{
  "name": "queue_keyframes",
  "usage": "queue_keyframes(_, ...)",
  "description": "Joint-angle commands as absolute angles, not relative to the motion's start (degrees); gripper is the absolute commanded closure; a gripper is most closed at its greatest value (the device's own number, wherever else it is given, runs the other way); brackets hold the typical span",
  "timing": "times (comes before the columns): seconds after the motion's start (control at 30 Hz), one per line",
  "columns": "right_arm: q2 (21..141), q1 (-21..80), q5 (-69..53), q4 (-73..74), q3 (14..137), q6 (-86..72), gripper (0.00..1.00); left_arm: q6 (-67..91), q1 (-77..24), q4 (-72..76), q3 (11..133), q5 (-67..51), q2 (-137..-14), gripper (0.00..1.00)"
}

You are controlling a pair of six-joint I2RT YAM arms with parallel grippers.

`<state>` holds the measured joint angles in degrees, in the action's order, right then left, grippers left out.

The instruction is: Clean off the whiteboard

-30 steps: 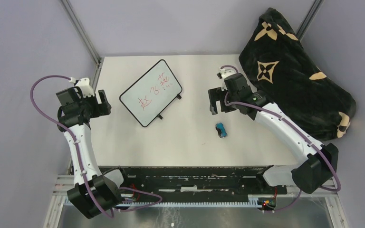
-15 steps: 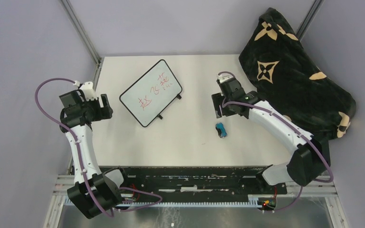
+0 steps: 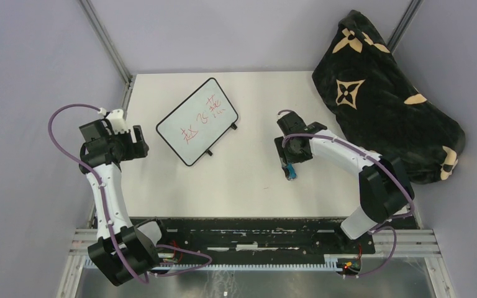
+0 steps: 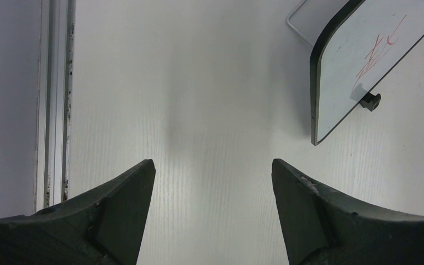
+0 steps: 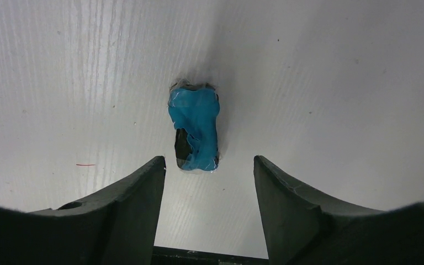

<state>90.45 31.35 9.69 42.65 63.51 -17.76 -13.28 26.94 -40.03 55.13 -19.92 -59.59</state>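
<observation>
The whiteboard (image 3: 197, 122) lies tilted at the back left of the table, with red handwriting on it. Its near corner and one black foot show in the left wrist view (image 4: 364, 66). My left gripper (image 3: 138, 141) hangs open over bare table to the board's left (image 4: 212, 163), with nothing between its fingers. A small blue-and-black eraser block (image 3: 290, 171) lies right of centre. My right gripper (image 3: 285, 159) is low over it and open. In the right wrist view the eraser (image 5: 195, 127) sits just beyond the fingertips (image 5: 210, 159), untouched.
A black cushion with tan flower patterns (image 3: 385, 93) fills the back right corner. A metal rail (image 4: 55, 110) runs along the table's left edge. A short red mark (image 5: 85, 164) is on the table near the eraser. The black base rail (image 3: 242, 233) lines the near edge.
My right arm has swung down and toward the near edge, onto the eraser, and its jaws have narrowed. My left gripper has drifted slightly lower.
</observation>
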Motion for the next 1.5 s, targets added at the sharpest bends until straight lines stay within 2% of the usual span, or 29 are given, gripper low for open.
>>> queue_keyframes(0.0, 92.11, 31.19, 7.35, 41.03, 62.85, -18.33, 0.32, -16.31, 27.12, -38.81, 54.87, -20.56, -59.60, 0.17)
queue_keyframes(0.33, 96.30, 31.20, 6.54, 37.93, 62.77, -17.87, 0.36, -16.05, 27.22, -38.24, 54.81, -20.85, -60.99, 0.17)
queue_keyframes(0.6, 98.48, 31.13, 6.24, 37.16, 63.54, -17.60, 0.44, -16.08, 27.21, -38.14, 54.58, -20.74, -61.24, 0.18)
queue_keyframes(0.9, 99.31, 31.18, 6.22, 37.23, 63.45, -17.52, 0.57, -16.12, 27.15, -38.06, 54.13, -20.65, -61.34, 0.19)
queue_keyframes(1.07, 99.85, 31.20, 5.52, 37.34, 63.53, -17.41, 0.68, -16.11, 27.08, -38.06, 54.11, -20.82, -61.44, 0.19)
queue_keyframes(1.17, 99.41, 31.15, 5.19, 37.72, 64.07, -17.40, 0.81, -16.39, 27.22, -38.06, 54.16, -21.07, -61.36, 0.19)
queue_keyframes(1.27, 98.73, 31.18, 4.87, 38.89, 65.78, -17.04, 0.99, -17.07, 27.23, -38.82, 54.90, -23.58, -61.39, 0.19)
queue_keyframes(1.47, 96.96, 31.19, 2.48, 41.49, 72.24, -16.03, 1.00, -20.54, 27.17, -44.27, 58.60, -35.79, -62.49, 0.20)
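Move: Just under the right hand lies the blue eraser, about 5 cm below, a centimetre back and a centimetre to the left. From that hand the short red mark on the table is roughly 6 cm back, 8 cm left and 6 cm down, and the whiteboard's middle some 14 cm ahead, 29 cm left and slightly lower. From the left hand the eraser is about 50 cm to the right, level with it fore and aft, and 17 cm down. Sinking about 5 cm onto the eraser with a slight tip towards vertical, the right hand slows and closes its part-open fingers fully, pinching the eraser across its middle. It then starts back up by about 1 cm, edging left with its grip kept. The left hand, open and empty, settles 1.5 cm lower and lastly starts to the right, towards the whiteboard. ##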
